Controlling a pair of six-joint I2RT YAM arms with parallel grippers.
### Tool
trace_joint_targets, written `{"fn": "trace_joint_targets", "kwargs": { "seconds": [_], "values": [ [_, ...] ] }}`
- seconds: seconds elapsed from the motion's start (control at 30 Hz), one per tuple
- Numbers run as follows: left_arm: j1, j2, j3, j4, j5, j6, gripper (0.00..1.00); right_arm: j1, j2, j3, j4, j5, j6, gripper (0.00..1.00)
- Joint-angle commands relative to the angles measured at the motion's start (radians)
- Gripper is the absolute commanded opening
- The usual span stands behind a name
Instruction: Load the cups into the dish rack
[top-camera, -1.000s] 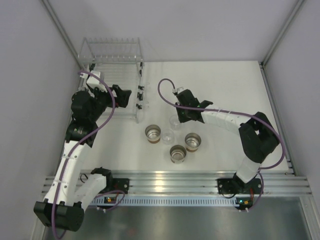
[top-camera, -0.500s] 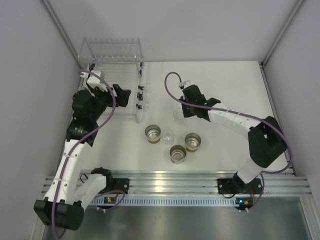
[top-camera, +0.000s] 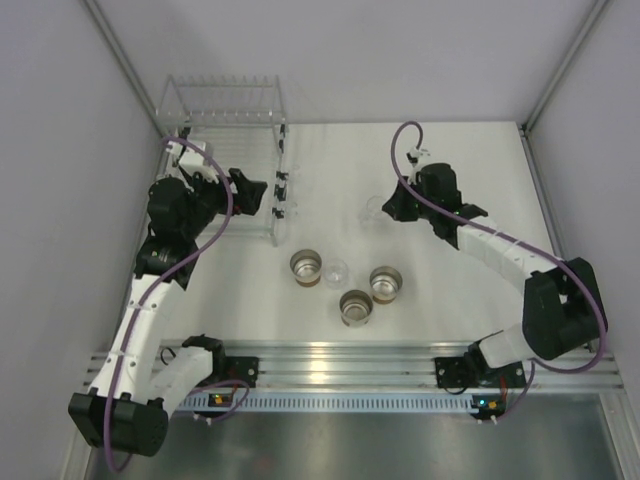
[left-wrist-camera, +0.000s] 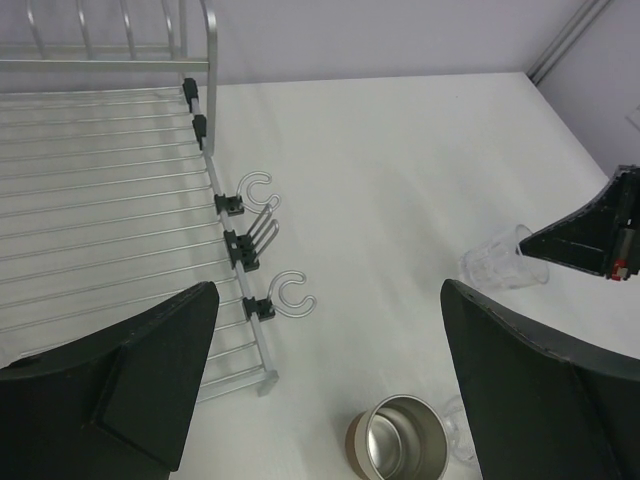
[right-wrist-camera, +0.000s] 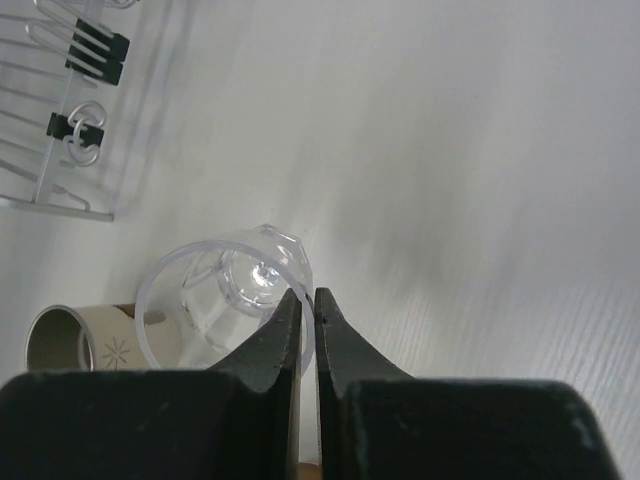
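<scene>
My right gripper (top-camera: 383, 209) is shut on the rim of a clear cup (top-camera: 372, 212) and holds it tilted above the table, right of the dish rack (top-camera: 225, 150). In the right wrist view the fingertips (right-wrist-camera: 307, 300) pinch the cup's wall (right-wrist-camera: 225, 290). A second clear cup (top-camera: 336, 271) stands among three cream cups (top-camera: 306, 267) (top-camera: 386, 282) (top-camera: 355, 307) at the table's middle front. My left gripper (top-camera: 255, 192) is open and empty, hovering by the rack's right edge (left-wrist-camera: 215, 190). Its view shows a cream cup (left-wrist-camera: 400, 440) below and the held clear cup (left-wrist-camera: 500, 265).
Small wire hooks on black clips (left-wrist-camera: 265, 225) stick out from the rack's right side. The right wrist view shows the rack's corner (right-wrist-camera: 60, 130) and a cream cup (right-wrist-camera: 80, 345). Grey walls enclose the table on the left, back and right.
My right gripper has lifted the clear cup away from the cup cluster and carried it to the right and farther back. The left arm has barely moved.
</scene>
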Motion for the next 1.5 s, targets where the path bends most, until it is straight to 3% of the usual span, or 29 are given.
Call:
{"fn": "trace_joint_targets", "kwargs": {
  "seconds": [0.0, 0.23, 0.33, 0.37, 0.5, 0.77, 1.47],
  "values": [
    [-0.003, 0.009, -0.006, 0.068, 0.087, -0.045, 0.98, -0.031, -0.05, -0.043, 0.196, -0.149, 0.064, 0.0],
    [-0.003, 0.047, -0.058, 0.252, 0.293, -0.244, 0.98, -0.052, -0.105, -0.104, 0.318, -0.235, 0.137, 0.0],
    [-0.004, 0.067, -0.091, 0.372, 0.373, -0.368, 0.99, -0.053, -0.143, -0.14, 0.398, -0.266, 0.188, 0.0],
    [-0.006, 0.073, -0.122, 0.491, 0.388, -0.414, 0.99, -0.054, -0.158, -0.149, 0.423, -0.285, 0.205, 0.0],
    [-0.055, 0.119, -0.162, 0.722, 0.394, -0.598, 0.99, -0.057, -0.192, -0.195, 0.582, -0.33, 0.32, 0.0],
    [-0.204, 0.23, -0.173, 0.996, 0.347, -0.751, 0.99, -0.057, -0.267, -0.29, 0.779, -0.341, 0.441, 0.0],
    [-0.426, 0.348, -0.138, 1.108, 0.177, -0.758, 0.98, -0.04, -0.389, -0.37, 1.03, -0.353, 0.605, 0.0]
  ]
}}
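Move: Out in the right fingers, a clear cup is held by its rim, its middle about 27 cm to the left hand's right, 5 cm ahead and 18 cm below. From the right hand, the open left gripper is some 30 cm left, 4 cm back and 16 cm up; on the table, the other clear cup is 11 cm back, 13 cm left, the nearest steel cup 13 cm back, 2 cm left, both about 11 cm below. Raising the clear cup some 18 cm while drawing it back about 8, the right hand keeps its rim pinch and rolls its left side up about 45 degrees, bringing the cup's base round towards the left gripper. The left hand sweeps about 19 cm right, slightly back and up, swinging clockwise and rolling to face the base, fingers staying wide open. ##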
